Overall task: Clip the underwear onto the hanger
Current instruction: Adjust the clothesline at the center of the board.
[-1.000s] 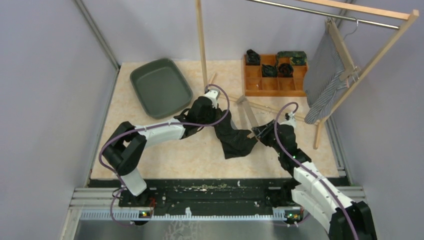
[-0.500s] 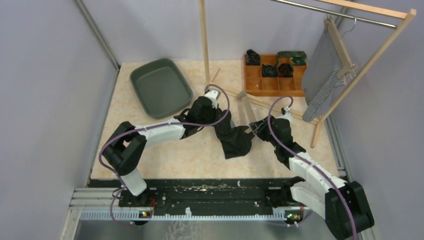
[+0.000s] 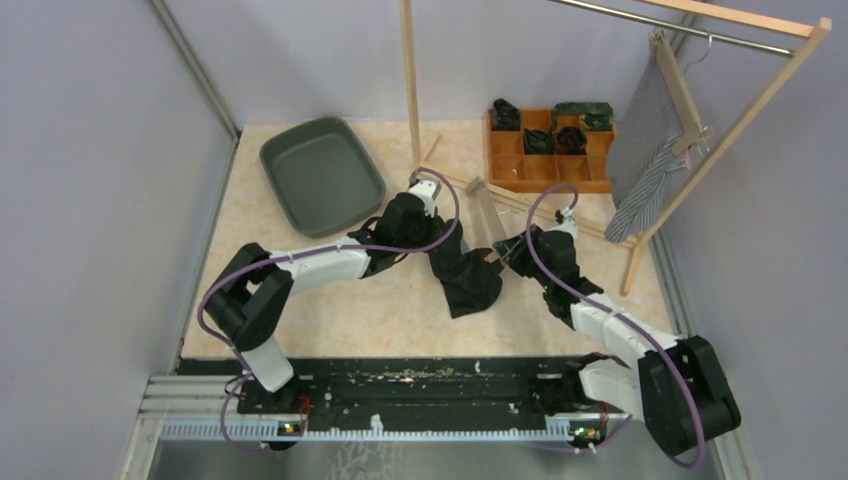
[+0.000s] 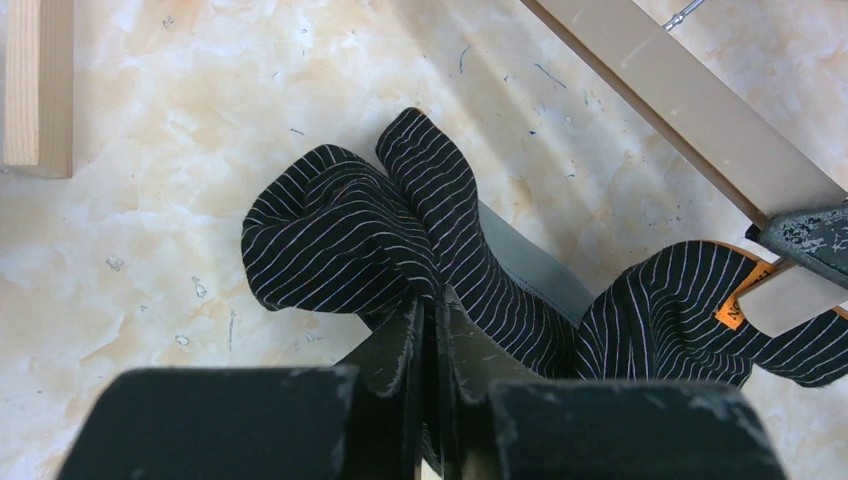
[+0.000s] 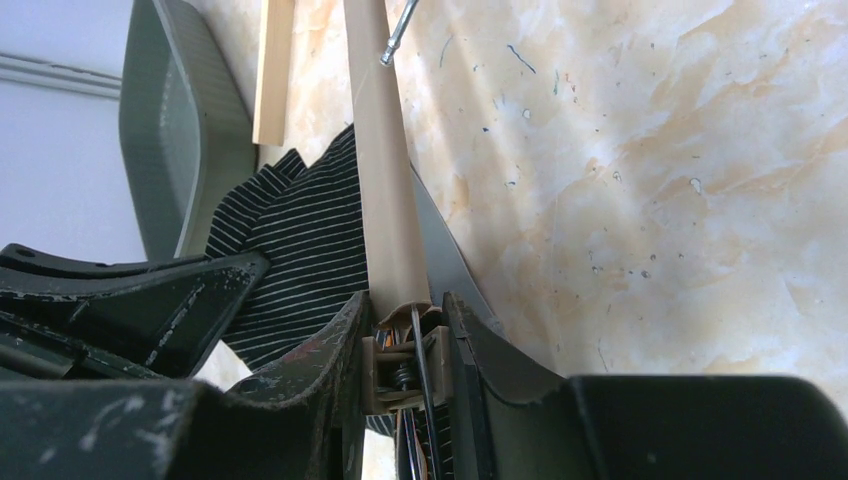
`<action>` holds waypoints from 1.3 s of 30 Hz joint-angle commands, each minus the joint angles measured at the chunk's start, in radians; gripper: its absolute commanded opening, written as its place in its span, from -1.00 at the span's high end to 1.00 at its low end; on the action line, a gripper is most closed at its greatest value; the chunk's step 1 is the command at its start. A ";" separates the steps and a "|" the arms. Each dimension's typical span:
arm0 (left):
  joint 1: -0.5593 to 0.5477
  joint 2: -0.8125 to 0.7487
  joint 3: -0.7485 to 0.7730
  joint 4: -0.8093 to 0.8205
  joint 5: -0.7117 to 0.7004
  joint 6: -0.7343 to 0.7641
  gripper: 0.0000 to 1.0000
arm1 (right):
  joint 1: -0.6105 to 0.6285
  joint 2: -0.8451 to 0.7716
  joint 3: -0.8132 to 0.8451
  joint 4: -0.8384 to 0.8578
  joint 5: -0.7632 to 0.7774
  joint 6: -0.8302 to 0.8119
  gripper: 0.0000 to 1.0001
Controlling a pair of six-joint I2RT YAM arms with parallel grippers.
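Note:
The underwear (image 3: pixel 468 278), black with thin white stripes, lies bunched mid-table. My left gripper (image 3: pixel 438 238) is shut on its upper fold; in the left wrist view the fingertips (image 4: pixel 432 305) pinch the striped cloth (image 4: pixel 340 225). The hanger (image 3: pixel 487 215) is a pale wooden bar slanting over the table just right of the cloth. My right gripper (image 3: pixel 507 256) is shut on the clip at its near end. In the right wrist view the spring clip (image 5: pixel 405 365) sits squeezed between the gripper's (image 5: pixel 405 322) two fingers, with the bar (image 5: pixel 383 170) running away over the underwear (image 5: pixel 300 250).
A dark green tray (image 3: pixel 322 175) sits at the back left. An orange wooden organizer (image 3: pixel 540 172) with folded garments stands at the back right. A wooden rack post (image 3: pixel 410 90) rises behind the arms, and a striped cloth (image 3: pixel 645 150) hangs at the right.
My right arm has swung left and farther from its base, carrying the hanger's clip end toward the underwear. The left arm and the cloth it holds have stayed put.

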 commanded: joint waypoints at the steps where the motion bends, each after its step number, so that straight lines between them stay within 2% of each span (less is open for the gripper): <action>1: 0.006 -0.021 -0.008 0.027 -0.002 -0.002 0.80 | -0.005 0.012 0.045 0.038 0.025 -0.014 0.92; 22: 0.026 0.032 0.000 0.023 -0.039 -0.001 0.79 | -0.005 0.042 0.027 0.074 0.003 -0.028 0.94; 30: 0.032 0.065 0.003 0.005 -0.052 -0.012 0.64 | -0.006 0.053 -0.021 0.106 -0.015 -0.020 0.93; 32: 0.033 0.086 0.005 -0.011 -0.060 -0.021 0.50 | -0.006 0.050 -0.040 0.113 -0.015 -0.021 0.93; 34: 0.034 0.101 0.008 -0.025 -0.069 -0.028 0.04 | -0.006 0.049 -0.052 0.113 -0.011 -0.025 0.93; 35: 0.035 0.109 0.014 -0.040 -0.077 -0.034 -0.09 | -0.005 0.052 -0.052 0.110 -0.011 -0.027 0.93; 39: 0.038 0.114 0.029 -0.072 -0.097 -0.045 -0.30 | -0.006 0.084 -0.049 0.115 -0.020 -0.032 0.92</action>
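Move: The left hand still pinches one end of the underwear; the garment's middle lies about 7 cm back, 6 cm right and 7 cm below. The hanger's middle is roughly 3 cm ahead, 10 cm right and 4 cm lower, and the empty tub 12 cm ahead, 25 cm left, 7 cm below. From the right hand, which grips the hanger's near clip end, the underwear's middle lies some 3 cm back, 8 cm left, 7 cm below. Left hand sinks about 5.5 cm, drifting 2.5 cm left, and opens wide, letting go of the underwear. ##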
